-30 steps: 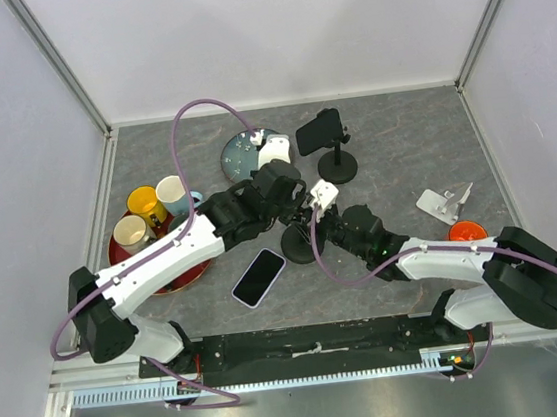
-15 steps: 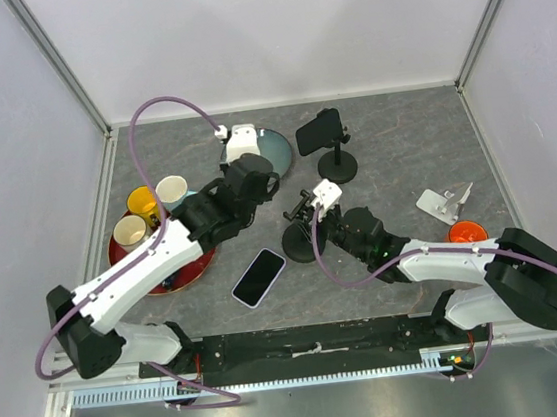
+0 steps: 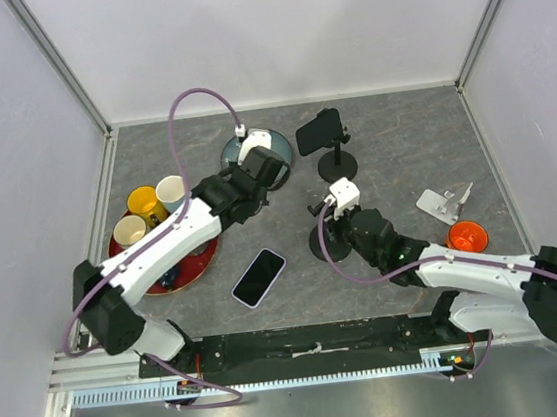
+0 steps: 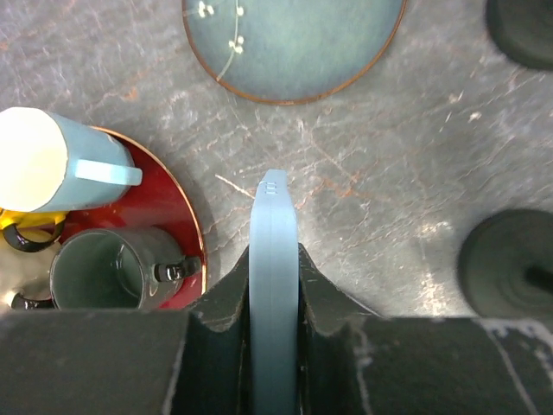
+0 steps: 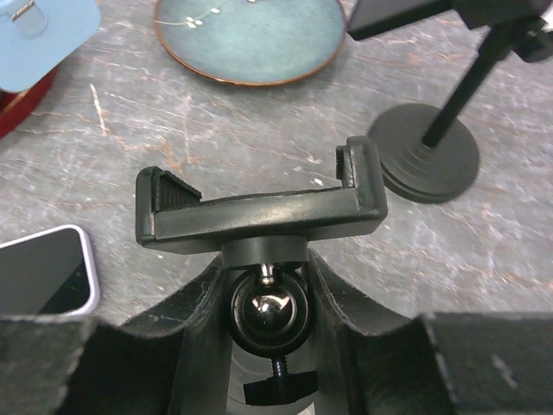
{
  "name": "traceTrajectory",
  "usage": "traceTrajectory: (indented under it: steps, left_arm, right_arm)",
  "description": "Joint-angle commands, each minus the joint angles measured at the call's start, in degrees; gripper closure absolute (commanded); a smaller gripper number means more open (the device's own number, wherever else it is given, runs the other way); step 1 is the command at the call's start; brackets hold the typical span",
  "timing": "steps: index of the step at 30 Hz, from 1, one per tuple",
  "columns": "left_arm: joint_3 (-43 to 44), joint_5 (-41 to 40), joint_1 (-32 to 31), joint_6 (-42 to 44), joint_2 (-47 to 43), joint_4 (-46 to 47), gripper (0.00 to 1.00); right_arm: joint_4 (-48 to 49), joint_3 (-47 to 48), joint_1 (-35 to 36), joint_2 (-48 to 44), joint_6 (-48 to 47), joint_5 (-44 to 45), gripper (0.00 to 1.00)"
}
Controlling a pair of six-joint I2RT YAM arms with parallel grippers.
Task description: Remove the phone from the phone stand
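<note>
A pale blue phone (image 4: 274, 285) shows edge-on in the left wrist view, with my left gripper (image 4: 274, 304) shut on it above the table. From above, that left gripper (image 3: 266, 170) hangs beside the blue plate (image 3: 237, 151), apart from the stand. My right gripper (image 5: 268, 285) is shut on the ball joint of the black phone stand (image 5: 259, 207), whose clamp holds nothing. Seen from the top, the right gripper (image 3: 329, 225) and the phone stand (image 3: 325, 246) are at the table's middle. The held phone (image 5: 43, 35) appears at the upper left of the right wrist view.
A second stand (image 3: 337, 167) at the back carries a black phone (image 3: 318, 131). Another phone (image 3: 258, 277) lies flat near the front. A red tray (image 3: 196, 265) with several mugs sits at the left. At the right are a white bracket (image 3: 444, 203) and an orange object (image 3: 468, 237).
My left gripper has pulled away from the stand toward the plate at the back left, carrying the pale blue phone. The right gripper and the stand have shifted a little to the right.
</note>
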Motion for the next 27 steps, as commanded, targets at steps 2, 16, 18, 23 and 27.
traceTrajectory:
  steps: [2,16,18,23,27]
  left_arm:
    - [5.9,0.2,0.2,2.0,7.5,-5.9,0.98]
    - [9.1,-9.6,0.2,2.6,25.0,-6.9,0.98]
    - [9.5,-11.3,0.2,2.4,27.1,-7.0,0.98]
    - [9.3,-14.4,0.2,0.6,30.7,-7.7,0.98]
    - [8.7,-13.5,-0.2,-1.9,33.3,-9.9,0.98]
  right_arm:
    - [-3.8,-3.5,-0.1,-6.8,-0.9,6.1,1.0]
    - [-2.3,-8.4,-0.1,-14.3,0.2,9.3,1.0]
    - [-2.2,-8.8,-0.2,-14.8,0.1,9.3,1.0]
    - [-1.8,-9.6,-0.1,-14.9,0.2,9.2,1.0]
    - [-1.2,-10.2,-0.2,-16.3,0.4,9.2,1.0]
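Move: The blue phone is already out of the stand and in the left gripper. The bare table it goes to lies about 20 cm below that hand and some 5 cm ahead. The plate is about 23 cm ahead, 1 cm right; the mug tray 26 cm left, level; the black phone 11 cm back, 2 cm left. For the right hand, free table lies 2 cm back, 5 cm right and 14 cm down; the second stand is 22 cm ahead, 4 cm right. Lower the left gripper about 14 cm towards the bare table short of the plate, easing forward only near the end, and keep the blue phone pinched. On the way roll the hand some 30 degrees, left side up, and tip the fingers further down. Meanwhile draw the right gripper, still holding the emptied stand by its neck, level to the right about 5 cm and slightly back, slowing to a stop. ##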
